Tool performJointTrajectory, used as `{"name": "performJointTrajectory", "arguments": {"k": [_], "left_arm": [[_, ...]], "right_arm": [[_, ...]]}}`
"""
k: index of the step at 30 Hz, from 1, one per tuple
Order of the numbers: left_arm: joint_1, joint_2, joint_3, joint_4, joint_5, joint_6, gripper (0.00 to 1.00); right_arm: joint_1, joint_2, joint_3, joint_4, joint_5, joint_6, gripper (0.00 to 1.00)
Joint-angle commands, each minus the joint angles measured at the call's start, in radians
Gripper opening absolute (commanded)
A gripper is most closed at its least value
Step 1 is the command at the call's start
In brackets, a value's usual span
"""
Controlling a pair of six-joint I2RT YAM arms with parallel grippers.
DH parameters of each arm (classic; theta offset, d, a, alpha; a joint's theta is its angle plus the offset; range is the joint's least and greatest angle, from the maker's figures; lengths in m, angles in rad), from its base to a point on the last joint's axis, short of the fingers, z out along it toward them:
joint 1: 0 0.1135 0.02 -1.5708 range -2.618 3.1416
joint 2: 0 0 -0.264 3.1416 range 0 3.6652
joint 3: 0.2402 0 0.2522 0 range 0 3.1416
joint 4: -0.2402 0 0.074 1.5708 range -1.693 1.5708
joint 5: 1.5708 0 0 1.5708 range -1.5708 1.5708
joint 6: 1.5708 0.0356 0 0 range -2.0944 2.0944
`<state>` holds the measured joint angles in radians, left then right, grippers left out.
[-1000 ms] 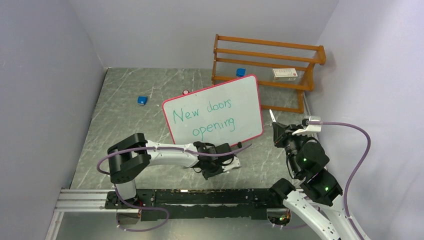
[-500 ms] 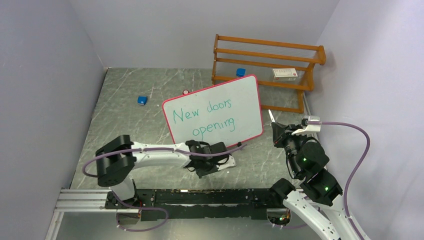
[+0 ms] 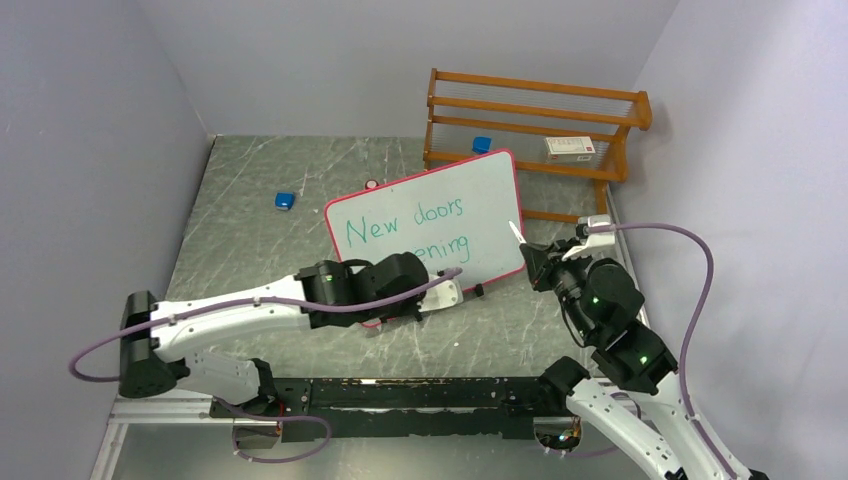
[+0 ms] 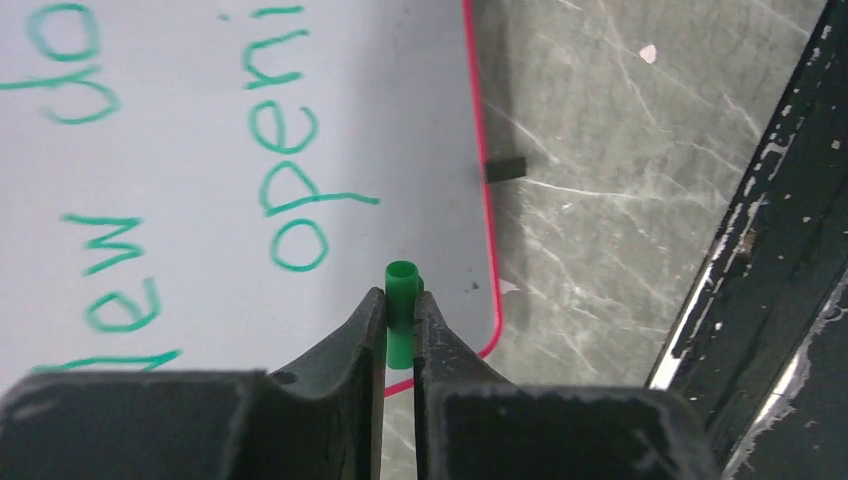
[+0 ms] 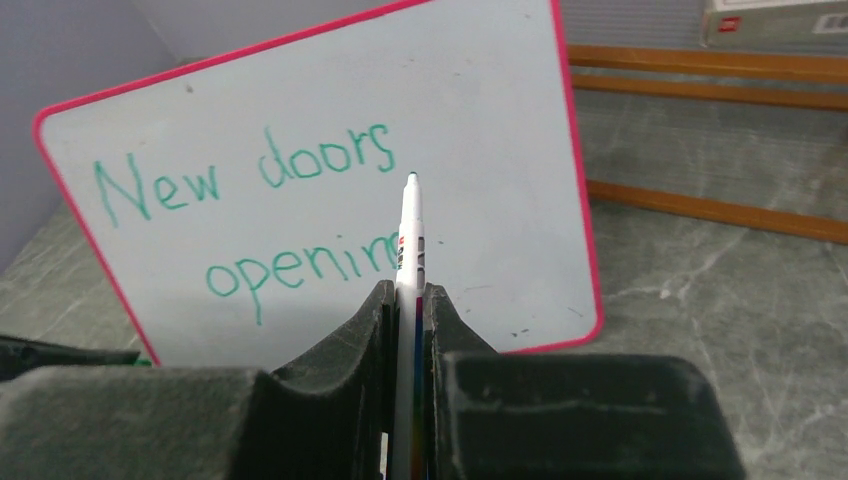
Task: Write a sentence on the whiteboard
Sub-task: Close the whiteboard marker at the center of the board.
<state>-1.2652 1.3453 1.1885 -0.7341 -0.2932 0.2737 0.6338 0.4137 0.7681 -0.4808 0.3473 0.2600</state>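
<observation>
The whiteboard (image 3: 480,190) with its pink-red rim stands tilted at mid table. On it the green sentence (image 3: 405,222) reads "New doors" over "opening", whose first letters my left arm hides in the top view. My left gripper (image 3: 458,292) hovers by the board's lower edge, shut on a short green cap (image 4: 400,300). The left wrist view shows the whiteboard (image 4: 200,200) and part of the sentence (image 4: 290,160). My right gripper (image 3: 535,262) is shut on a white marker (image 5: 410,235), whose tip points at the whiteboard (image 5: 480,110) beside the sentence (image 5: 250,170).
A wooden rack (image 3: 530,130) stands behind the board with a white box (image 3: 570,148) on its shelf. A small blue item (image 3: 285,200) (image 3: 481,144) and a small pink thing (image 3: 372,184) lie on the grey table. A black rail (image 3: 400,395) runs along the near edge.
My left arm has stretched out flat and its gripper has come up over the board's lower edge, covering part of "opening". My right gripper has moved a little left, bringing the marker tip nearer the board.
</observation>
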Motion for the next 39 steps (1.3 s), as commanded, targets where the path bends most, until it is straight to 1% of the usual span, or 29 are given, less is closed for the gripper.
{"name": "performJointTrajectory", "arguments": {"k": [1, 6, 11, 16, 20, 27, 39], "left_arm": [[-0.005, -0.074, 0.048, -0.044, -0.054, 0.146, 0.05], [-0.006, -0.11, 0.085, -0.097, -0.036, 0.239, 0.05], [-0.017, -0.131, 0.091, -0.109, -0.036, 0.318, 0.05], [-0.028, -0.121, 0.115, -0.132, -0.059, 0.364, 0.05], [-0.04, -0.121, 0.126, -0.129, -0.076, 0.389, 0.05], [-0.043, -0.138, 0.132, -0.111, -0.059, 0.402, 0.05], [-0.045, -0.13, 0.152, -0.116, -0.038, 0.386, 0.05]], "right_arm": [[-0.006, 0.027, 0.059, 0.014, -0.138, -0.026, 0.0], [-0.006, 0.08, 0.088, 0.028, -0.331, -0.04, 0.0], [-0.006, 0.134, 0.089, 0.073, -0.53, -0.033, 0.0], [-0.006, 0.182, 0.072, 0.138, -0.721, -0.026, 0.0], [-0.006, 0.211, 0.042, 0.203, -0.843, -0.011, 0.0], [-0.006, 0.25, 0.026, 0.226, -0.935, -0.012, 0.0], [-0.006, 0.297, 0.018, 0.217, -0.979, -0.015, 0.0]]}}
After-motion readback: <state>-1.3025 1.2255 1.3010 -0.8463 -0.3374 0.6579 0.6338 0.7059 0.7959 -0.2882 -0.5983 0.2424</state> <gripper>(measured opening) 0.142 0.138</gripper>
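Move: From the right hand, the green cap in the left fingers lies about 21 cm left, 5 cm back and 10 cm lower. The whiteboard's middle is some 10 cm ahead of the right hand, 19 cm left and 18 cm below; its near black foot is about 4 cm ahead, 9 cm left and 26 cm down. From the left hand, the white marker is roughly 7 cm ahead, 20 cm right and 10 cm up. Swing the right gripper about 15 cm left and 6 cm back, keeping its grip on the marker and turning it some 55 degrees counter-clockwise until the tip points left at the green cap. Meanwhile raise the left gripper about 7 cm, cap still pinched, tilting its fingers up and turning clockwise about 15 degrees each. Ease both off with tip and cap close. ##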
